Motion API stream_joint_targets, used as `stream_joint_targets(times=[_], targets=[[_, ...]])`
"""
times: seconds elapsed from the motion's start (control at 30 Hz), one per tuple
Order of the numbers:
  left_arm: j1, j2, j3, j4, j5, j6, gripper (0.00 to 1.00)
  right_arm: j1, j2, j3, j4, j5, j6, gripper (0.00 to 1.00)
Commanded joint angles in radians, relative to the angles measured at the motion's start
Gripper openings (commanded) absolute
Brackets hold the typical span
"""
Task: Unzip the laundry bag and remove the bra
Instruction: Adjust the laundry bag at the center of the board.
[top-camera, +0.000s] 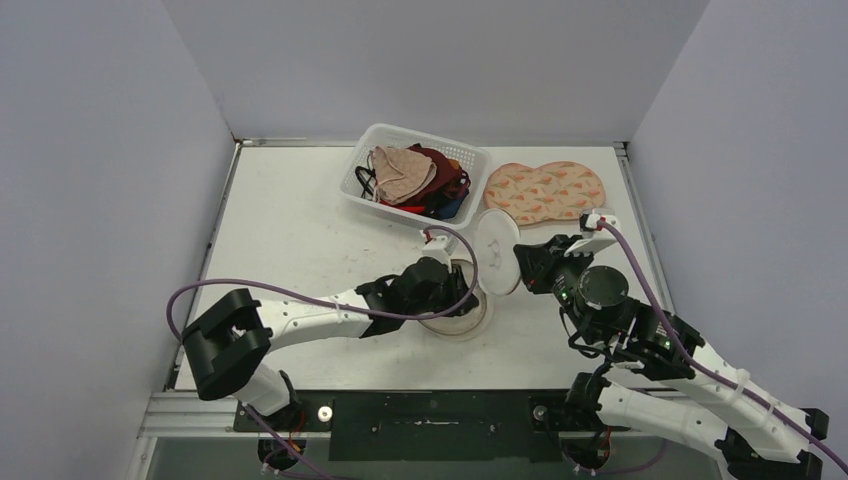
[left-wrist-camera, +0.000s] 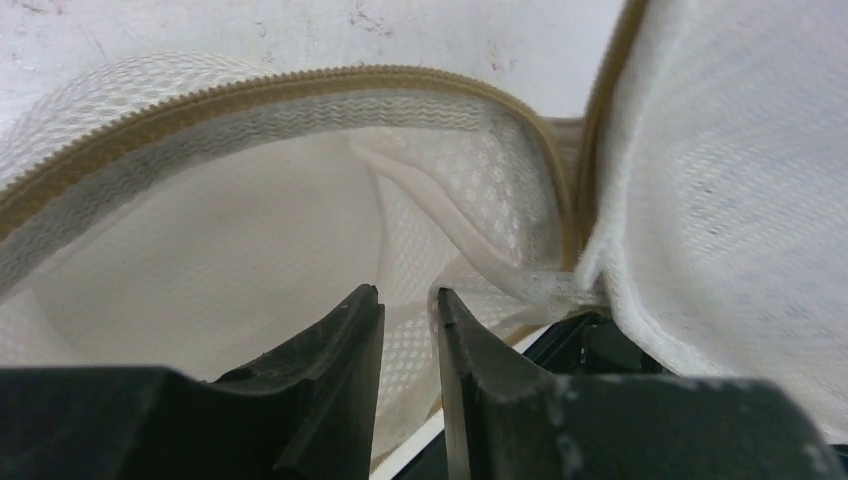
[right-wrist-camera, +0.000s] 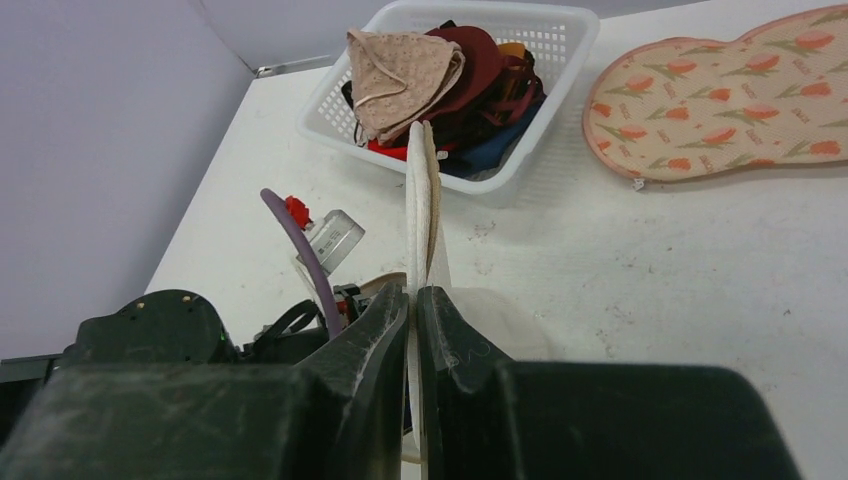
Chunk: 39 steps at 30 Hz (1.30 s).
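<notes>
The round white laundry bag (top-camera: 468, 322) lies unzipped mid-table, its tan zipper (left-wrist-camera: 280, 88) running along the open rim. My right gripper (top-camera: 522, 262) is shut on the edge of the bag's lid (right-wrist-camera: 422, 200) and holds it upright. My left gripper (top-camera: 447, 288) reaches into the open bag. Its jaws (left-wrist-camera: 408, 297) stand narrowly apart, with pale diamond-patterned fabric, the bag's mesh wall, lying between them. A white band of that fabric rests on the right fingertip (left-wrist-camera: 452, 310). The raised lid (left-wrist-camera: 720, 200) fills the right side of the left wrist view.
A white basket (top-camera: 372, 137) holding beige, maroon and blue bras stands at the back centre. A flat peach pouch with a tulip print (top-camera: 545, 192) lies at the back right. The left arm's purple cable (right-wrist-camera: 300, 250) loops next to the lid.
</notes>
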Motion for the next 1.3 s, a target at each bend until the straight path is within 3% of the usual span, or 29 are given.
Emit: stream_joint_targets(times=[0.0, 0.13, 0.4, 0.67, 0.9, 1.07, 1.27], targets=[[0.002, 0.028, 0.029, 0.049, -0.044, 0.004, 0.28, 0.008, -0.019, -0.015, 0.032, -0.015, 0.054, 0.05], [0.002, 0.031, 0.027, 0.015, -0.091, 0.056, 0.48, 0.008, -0.048, -0.037, 0.037, -0.020, 0.072, 0.05], [0.009, 0.090, 0.067, 0.020, -0.043, 0.092, 0.61, 0.008, -0.059, -0.028, 0.059, -0.046, 0.089, 0.05], [0.004, -0.172, 0.000, -0.103, -0.068, 0.090, 0.74, 0.008, -0.081, -0.018, -0.020, 0.124, 0.076, 0.05], [-0.017, -0.378, -0.040, -0.266, -0.117, 0.119, 0.76, 0.008, -0.087, -0.035, -0.028, 0.167, 0.071, 0.05], [-0.117, -0.420, -0.056, -0.276, -0.148, 0.349, 0.76, 0.008, -0.090, -0.064, -0.020, 0.167, 0.063, 0.05], [-0.251, -0.318, 0.002, -0.269, -0.235, 0.736, 0.81, 0.008, -0.096, -0.060, -0.031, 0.172, 0.064, 0.05]])
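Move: The left fingers are a quarter open inside the mouth of the laundry bag, near its hinge. The bag's middle lies some 4 cm to their left, 1 cm ahead and 6 cm below. The lid stands about 6 cm ahead, 2 cm right and 10 cm above them; the white basket is roughly 31 cm ahead, 12 cm left and 9 cm lower. From the right hand, the bag is about 9 cm left, 1 cm ahead and 26 cm below. Already at the mesh wall beside the hinge, the left fingers spread to about four-fifths open while sinking some 3 cm into the bag, then lift about 12 cm clear, swinging left and finally back over its near side with a roll of some 30 degrees, left side rising. The right hand keeps the lid pinched, eases back slightly, then draws it right about 3 cm, turning slightly clockwise. ##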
